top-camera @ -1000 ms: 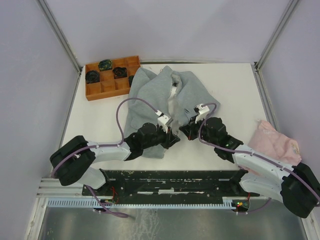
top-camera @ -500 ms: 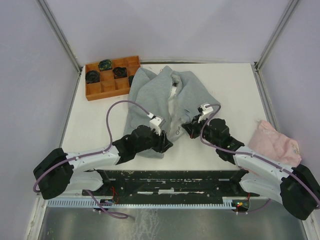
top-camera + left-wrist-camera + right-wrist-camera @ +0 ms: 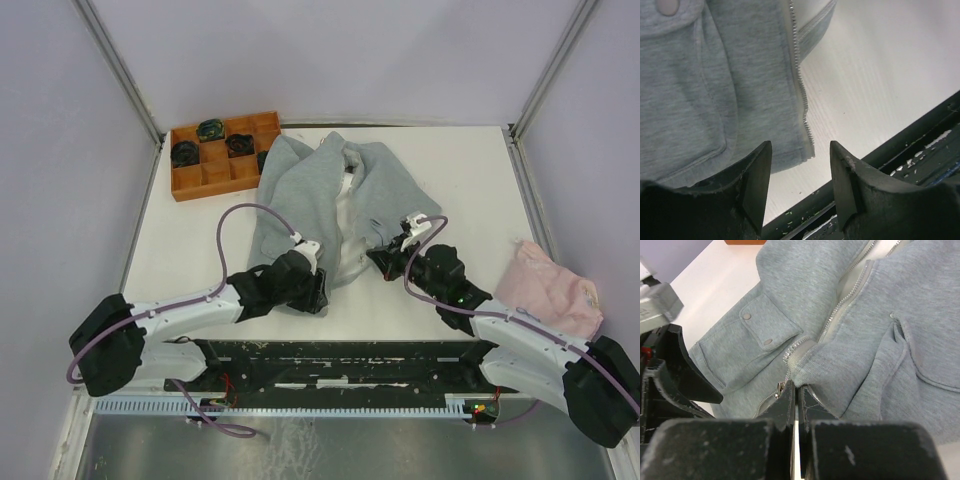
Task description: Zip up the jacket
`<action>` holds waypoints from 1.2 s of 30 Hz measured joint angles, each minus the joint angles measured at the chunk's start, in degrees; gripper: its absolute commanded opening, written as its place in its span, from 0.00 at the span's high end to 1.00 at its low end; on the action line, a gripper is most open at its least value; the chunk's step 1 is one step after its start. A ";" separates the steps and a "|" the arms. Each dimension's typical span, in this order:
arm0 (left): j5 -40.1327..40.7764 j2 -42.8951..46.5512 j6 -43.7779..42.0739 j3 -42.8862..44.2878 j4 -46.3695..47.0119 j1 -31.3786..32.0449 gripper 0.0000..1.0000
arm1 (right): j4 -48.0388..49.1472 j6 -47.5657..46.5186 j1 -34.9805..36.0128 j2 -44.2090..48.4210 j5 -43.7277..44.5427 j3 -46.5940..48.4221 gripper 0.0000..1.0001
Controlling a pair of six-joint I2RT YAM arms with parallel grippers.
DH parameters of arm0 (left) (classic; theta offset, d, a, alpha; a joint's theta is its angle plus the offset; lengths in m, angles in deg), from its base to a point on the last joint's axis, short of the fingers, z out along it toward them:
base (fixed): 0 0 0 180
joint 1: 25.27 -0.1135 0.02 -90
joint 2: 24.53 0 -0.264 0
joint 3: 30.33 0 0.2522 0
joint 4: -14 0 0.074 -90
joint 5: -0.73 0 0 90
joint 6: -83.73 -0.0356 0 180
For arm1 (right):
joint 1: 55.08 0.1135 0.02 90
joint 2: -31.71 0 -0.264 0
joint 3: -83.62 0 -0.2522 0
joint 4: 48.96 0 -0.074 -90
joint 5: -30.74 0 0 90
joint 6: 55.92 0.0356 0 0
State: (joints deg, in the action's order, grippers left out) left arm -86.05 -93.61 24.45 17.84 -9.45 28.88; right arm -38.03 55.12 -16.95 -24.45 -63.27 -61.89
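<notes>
The light grey jacket [image 3: 300,190] lies spread on the white table, its front open and the white lining showing along the middle. My left gripper [image 3: 318,292] is open at the near hem of the left front panel. In the left wrist view its jaws [image 3: 800,150] hold nothing, and the zipper teeth [image 3: 801,90] end just ahead of them. My right gripper [image 3: 380,258] is shut on the lower corner of the right front panel. In the right wrist view [image 3: 796,391] the fabric is pinched at its tips, with the metal zipper slider [image 3: 781,388] just to the left.
An orange compartment tray [image 3: 192,176] with dark objects stands at the back left, touching the jacket's shoulder. A pale pink cloth [image 3: 555,285] lies at the right edge. The black base rail [image 3: 330,365] runs along the near table edge.
My left gripper has opened and drawn back toward the near left, off the jacket's hem. My right gripper has shifted slightly right and stays shut on the panel corner.
</notes>
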 measured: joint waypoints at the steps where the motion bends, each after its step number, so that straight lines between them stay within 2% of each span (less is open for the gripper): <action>1: 0.59 -0.63 0.11 0.66 -1.49 0.00 0.43 | 0.22 -0.11 0.00 0.02 -0.02 0.00 1.00; 17: 7.89 -18.08 0.13 14.60 -17.94 3.13 0.43 | 1.20 -0.13 -0.17 0.07 -0.02 -0.90 1.00; 36: 8.02 -27.80 0.57 20.94 -20.90 3.85 0.40 | -0.15 -0.13 -0.42 -0.20 -0.02 -0.94 1.00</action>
State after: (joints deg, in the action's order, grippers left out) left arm -78.02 -121.41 25.02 38.78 -30.35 32.73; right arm -38.19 54.99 -17.36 -24.65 -63.29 -62.83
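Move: The jacket's lower hem corner, at the foot of the left front's zipper edge, lies about 3 cm to the left hand's right, 1 cm back and 6 cm below. The slider by the right fingertips is 7 cm ahead, 11 cm right and 7 cm above; the patch pocket's middle is some 8 cm left, 5 cm ahead and 6 cm below. From the right hand, the hem corner is roughly 13 cm back, 8 cm left and 13 cm below. The open left hand sinks about 6 cm onto the hem beside its corner, fingers tilting some 30 degrees steeper. ##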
